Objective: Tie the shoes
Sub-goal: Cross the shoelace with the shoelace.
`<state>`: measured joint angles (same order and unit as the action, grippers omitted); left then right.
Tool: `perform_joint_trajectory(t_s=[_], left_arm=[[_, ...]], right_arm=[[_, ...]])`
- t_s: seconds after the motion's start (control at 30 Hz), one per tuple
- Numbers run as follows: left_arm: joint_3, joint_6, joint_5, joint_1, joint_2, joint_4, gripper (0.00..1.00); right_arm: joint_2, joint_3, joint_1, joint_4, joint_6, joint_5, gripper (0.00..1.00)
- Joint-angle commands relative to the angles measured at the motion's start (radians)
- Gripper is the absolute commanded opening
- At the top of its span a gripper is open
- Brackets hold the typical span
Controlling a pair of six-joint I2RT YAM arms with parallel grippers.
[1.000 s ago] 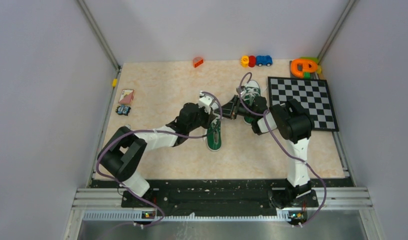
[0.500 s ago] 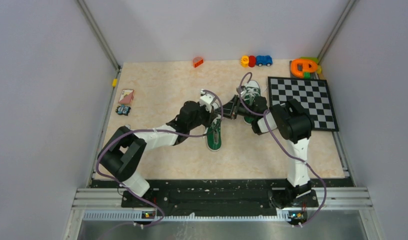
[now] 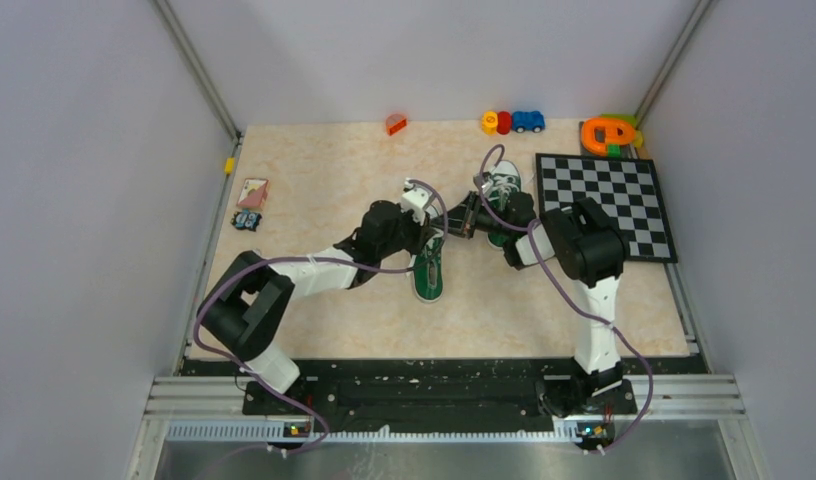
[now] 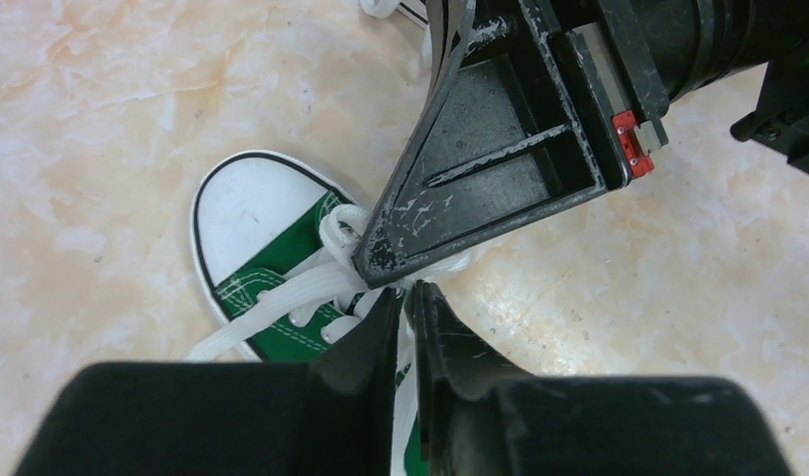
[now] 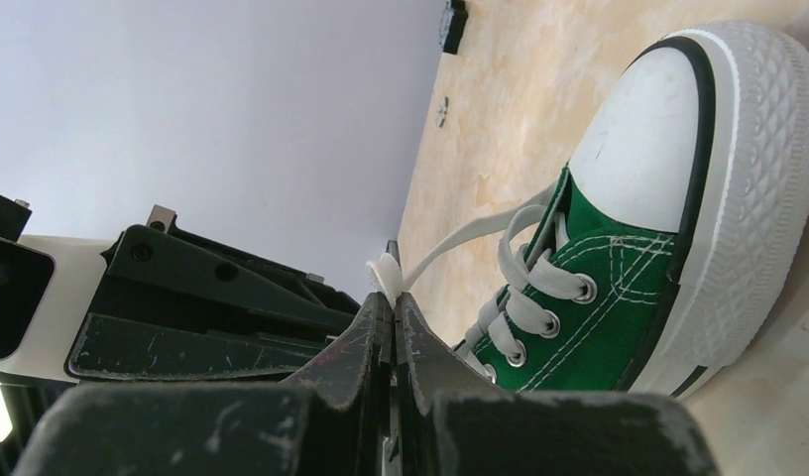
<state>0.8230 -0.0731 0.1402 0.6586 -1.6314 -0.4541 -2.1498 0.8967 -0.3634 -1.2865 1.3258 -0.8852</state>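
One green shoe (image 3: 429, 272) with a white toe cap lies mid-table, and both grippers meet over its laces. My right gripper (image 5: 394, 297) is shut on a white lace (image 5: 460, 238), and a small fold of it pokes out past the tips. My left gripper (image 4: 406, 290) is just opening at another strand of lace (image 4: 282, 293), its jaws nearly touching. It sits tip to tip with the right gripper's finger (image 4: 480, 169). In the top view the left gripper (image 3: 431, 236) and the right gripper (image 3: 452, 222) almost touch. The second shoe (image 3: 504, 183) sits farther back, partly under the right arm.
A checkerboard (image 3: 604, 205) lies at the right. Small toy cars (image 3: 512, 122), an orange block (image 3: 395, 124) and an orange-green toy (image 3: 609, 132) line the back edge. Cards (image 3: 252, 192) and a small dark item (image 3: 247, 221) lie at the left.
The left wrist has crept slightly back and to the right, closer to the right gripper. The right arm has stayed put and its jaws have closed on the lace.
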Motion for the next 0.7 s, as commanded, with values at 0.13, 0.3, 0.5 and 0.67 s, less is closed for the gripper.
perform_joint_trajectory(t_s=[0.13, 0.3, 0.5, 0.67], left_arm=[[-0.071, -0.001, -0.030, -0.041, 0.177, 0.014, 0.36], [-0.103, 0.041, -0.034, -0.072, 0.245, 0.047, 0.44], [-0.105, 0.010, 0.370, -0.269, 0.126, -0.078, 0.47], [-0.074, 0.199, 0.630, -0.301, 0.040, -0.098, 0.48]], right_arm=[[0.071, 0.019, 0.004, 0.004, -0.035, -0.016, 0.00], [0.092, 0.019, 0.003, 0.042, -0.060, -0.017, 0.00], [0.116, 0.026, 0.002, 0.102, -0.088, -0.017, 0.00], [0.130, 0.025, 0.002, 0.131, -0.095, -0.008, 0.00]])
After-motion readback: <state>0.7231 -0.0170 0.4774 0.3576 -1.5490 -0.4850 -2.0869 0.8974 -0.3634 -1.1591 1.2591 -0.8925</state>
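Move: The loose lace tail draped over the left side of the near shoe lies about 6 cm left of the left hand, 2 cm ahead and some 4 cm below. The crossing pinched by the right fingers sits about 2 cm ahead of the left fingertips, level in height; the shoe's toe cap is 6 cm ahead, 2 cm left and 5 cm below. The second lace strand is 5 cm back, 3 cm left. From the right hand, the tail lies roughly 7 cm left, 4 cm below. The crossed laces stay pinched in the right fingers, which hold almost still, while the left fingers open to about half and let go beside them. The left hand arcs left, about 8 cm in all: up some 4 cm at first, then forward slightly and back down, open, towards the loose tail by the shoe's left side. ##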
